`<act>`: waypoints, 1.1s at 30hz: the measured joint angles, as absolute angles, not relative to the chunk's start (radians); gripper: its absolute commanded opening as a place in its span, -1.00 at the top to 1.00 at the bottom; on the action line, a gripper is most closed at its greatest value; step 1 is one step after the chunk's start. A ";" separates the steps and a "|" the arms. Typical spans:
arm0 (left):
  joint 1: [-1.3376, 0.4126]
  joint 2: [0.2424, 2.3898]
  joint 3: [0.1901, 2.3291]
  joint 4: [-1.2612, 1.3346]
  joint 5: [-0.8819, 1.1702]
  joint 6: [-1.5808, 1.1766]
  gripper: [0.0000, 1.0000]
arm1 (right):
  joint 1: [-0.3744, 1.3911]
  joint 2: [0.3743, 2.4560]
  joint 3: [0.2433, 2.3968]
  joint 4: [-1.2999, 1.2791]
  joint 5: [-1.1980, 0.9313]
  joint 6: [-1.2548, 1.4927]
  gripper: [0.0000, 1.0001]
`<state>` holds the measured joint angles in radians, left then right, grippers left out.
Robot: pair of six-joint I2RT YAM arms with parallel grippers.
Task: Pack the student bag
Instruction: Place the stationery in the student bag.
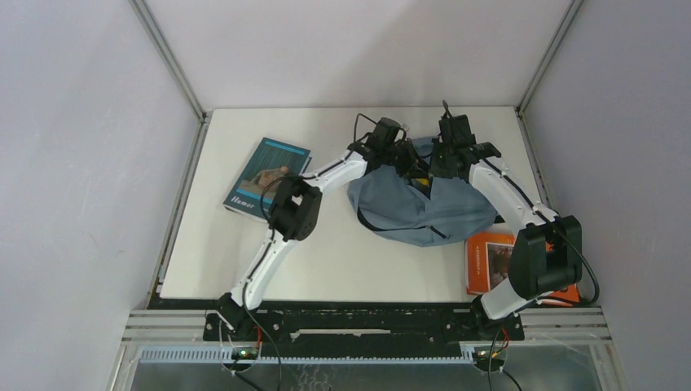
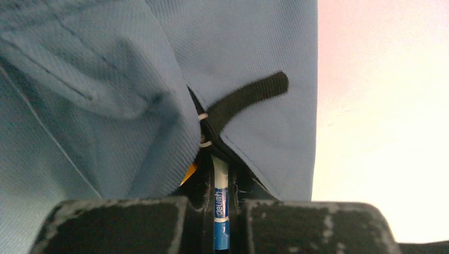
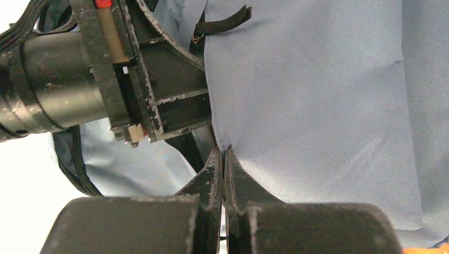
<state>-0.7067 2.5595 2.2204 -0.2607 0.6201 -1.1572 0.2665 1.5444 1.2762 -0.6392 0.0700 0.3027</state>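
Note:
The grey-blue student bag (image 1: 424, 208) lies at the back middle of the table, its opening facing the far side. My left gripper (image 1: 405, 160) is at that opening, shut on a blue and white pen (image 2: 221, 211). The pen points into the dark gap between the bag's fabric edges (image 2: 254, 58). My right gripper (image 1: 437, 167) is beside it, shut on the edge of the bag's fabric (image 3: 317, 106), with its fingertips (image 3: 223, 156) pressed together at the cloth. In the right wrist view the left gripper's body (image 3: 148, 79) sits just left of that fabric.
A blue book (image 1: 267, 177) lies on the table's left side. Near the right arm's base lies an orange book (image 1: 493, 259). Something yellow-orange (image 2: 188, 172) shows inside the bag opening. A black strap loop (image 2: 249, 95) sticks out by the zipper.

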 measured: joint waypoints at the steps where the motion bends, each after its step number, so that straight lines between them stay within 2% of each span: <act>1: -0.707 2.565 2.223 -0.250 0.614 -1.164 0.69 | 0.268 1.544 1.276 -0.638 0.070 0.303 1.00; 2: -0.707 2.572 2.228 -0.243 0.607 -1.172 0.56 | 0.269 1.544 1.276 -0.638 0.070 0.303 1.00; 7: -0.710 2.573 2.219 -0.201 0.585 -1.181 0.19 | 0.270 1.544 1.276 -0.638 0.078 0.303 1.00; 11: -0.718 2.506 2.114 -0.176 0.543 -1.139 0.14 | 0.270 1.544 1.276 -0.640 0.078 0.302 1.00; 18: -0.717 2.368 2.051 -0.260 0.553 -0.965 0.13 | 0.251 1.544 1.276 -0.653 0.081 0.299 1.00; 26: -0.721 2.099 1.819 -0.295 0.651 -0.795 0.19 | 0.220 1.548 1.276 -0.648 0.070 0.294 1.00; 27: -0.722 2.060 1.783 -0.311 0.651 -0.766 0.19 | 0.216 1.548 1.276 -0.648 0.071 0.294 0.93; 28: -0.723 2.030 1.756 -0.325 0.651 -0.747 0.19 | 0.212 1.548 1.276 -0.648 0.072 0.292 0.77; 29: -0.721 2.006 1.734 -0.333 0.649 -0.733 0.17 | 0.209 1.549 1.276 -0.648 0.073 0.291 0.44; 31: -0.707 1.956 1.687 -0.353 0.633 -0.709 0.13 | 0.204 1.554 1.276 -0.647 0.068 0.284 0.06; 33: -0.684 1.919 1.652 -0.364 0.607 -0.690 0.03 | 0.206 1.564 1.276 -0.648 0.064 0.278 -0.10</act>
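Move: The bag's open pocket, where the blue-and-white marker already pokes in between the left fingers, has its middle about 2 cm back, 1 cm right and 4 cm below the left hand. The yellow highlighter inside lies some 3 cm back, 1 cm right and 6 cm down; a short black zip is roughly 16 cm back and 5 cm right. From the right hand, pinching the pocket's edge, the opening is about 2 cm back, 3 cm left and 4 cm down. The marker, held white end down in the pocket mouth, is let go as the left fingers open after a nudge of barely 1 cm forward and right; the left hand then leaves the pocket leftward, up and back, some 17 cm in all, its wrist rolling about 25 degrees. The pocket's edge stays pinched while the right hand eases rightward a little over 2 cm, then its fingers open too and release the cloth. ##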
